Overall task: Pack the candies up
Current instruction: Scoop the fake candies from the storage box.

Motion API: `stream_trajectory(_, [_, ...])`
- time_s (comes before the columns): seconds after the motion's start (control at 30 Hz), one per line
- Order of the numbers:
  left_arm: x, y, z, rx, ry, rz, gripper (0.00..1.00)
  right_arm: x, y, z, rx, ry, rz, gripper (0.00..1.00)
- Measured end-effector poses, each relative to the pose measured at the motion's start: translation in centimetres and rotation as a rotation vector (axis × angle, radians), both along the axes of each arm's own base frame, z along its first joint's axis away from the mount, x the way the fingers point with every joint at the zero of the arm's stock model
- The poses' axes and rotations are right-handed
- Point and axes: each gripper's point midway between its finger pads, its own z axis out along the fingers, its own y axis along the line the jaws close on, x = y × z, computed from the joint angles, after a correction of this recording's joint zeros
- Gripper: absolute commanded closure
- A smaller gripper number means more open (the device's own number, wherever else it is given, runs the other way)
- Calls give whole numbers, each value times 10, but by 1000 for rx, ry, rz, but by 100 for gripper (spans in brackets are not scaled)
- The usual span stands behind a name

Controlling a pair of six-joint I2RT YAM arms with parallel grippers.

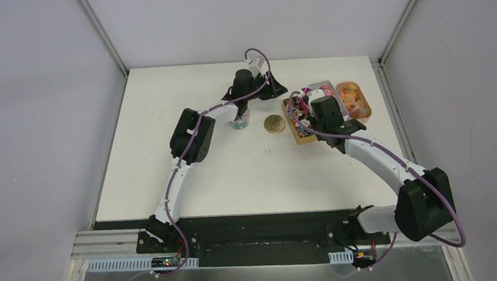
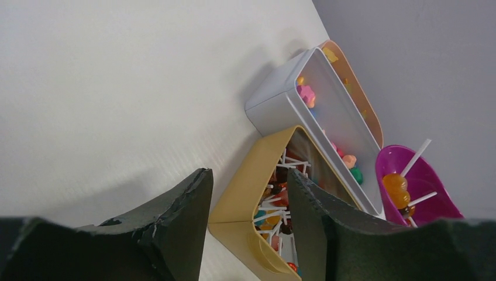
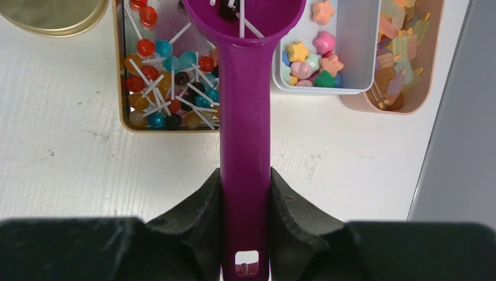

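Note:
The candies are small round lollipops on white sticks heaped in a gold tray, and star and flower pieces in a grey tray. My right gripper is shut on the handle of a purple scoop. Its bowl hangs over the gold tray with a few lollipops in it. My left gripper is open with nothing between its fingers. It hovers left of the gold tray, facing its corner.
A pink tray of stick sweets stands right of the grey one. A round gold lid lies left of the gold tray. A small jar with coloured contents sits under my left forearm. Walls close in the table's far and side edges.

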Motion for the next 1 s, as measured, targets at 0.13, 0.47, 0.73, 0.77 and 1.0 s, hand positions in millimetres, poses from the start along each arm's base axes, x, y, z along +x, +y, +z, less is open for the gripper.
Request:
stream_trajectory(0.13, [-4,5,10,13,-9,0,46,-2,2,12,22,-28,14,100])
stream_trajectory(0.47, [2,60,59,24,-31,74,36,-7,7,27,44,-50,63,100])
stream_trajectory(0.73, [4,133,118,35,-81,184,1,-4,26,46,58,-86,140,100])
stream_trajectory(0.77, [0,141,125,40,-86,193,1,-4,30,49,52,-92,159,100])
stream_trajectory(1.0, [-37,178,163,99,-116,242,1,0,58,75,31,-146,271,100])
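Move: About 24 cm to the left of the right hand, 14 cm ahead and 9 cm lower stands the clear round storage box; the scoop gripped there already carries lollipops. From that same hand the gold lollipop tray lies some 13 cm ahead and 4 cm left, the gold lid 12 cm ahead and 12 cm left, and the silver tray 17 cm ahead and 7 cm right. From the empty left hand, the storage box is roughly 16 cm left, 7 cm back and 6 cm down. Lifting the loaded scoop some 7 cm higher over the trays, the right hand keeps its grip, first going almost straight up, then also about 6 cm left while turning some 15 degrees counter-clockwise and tipping up slightly, so the bowl swings towards the storage box side. The left hand clears away from the gold tray, well left and up, drawing back slightly late on, and opens from half to fully wide. ##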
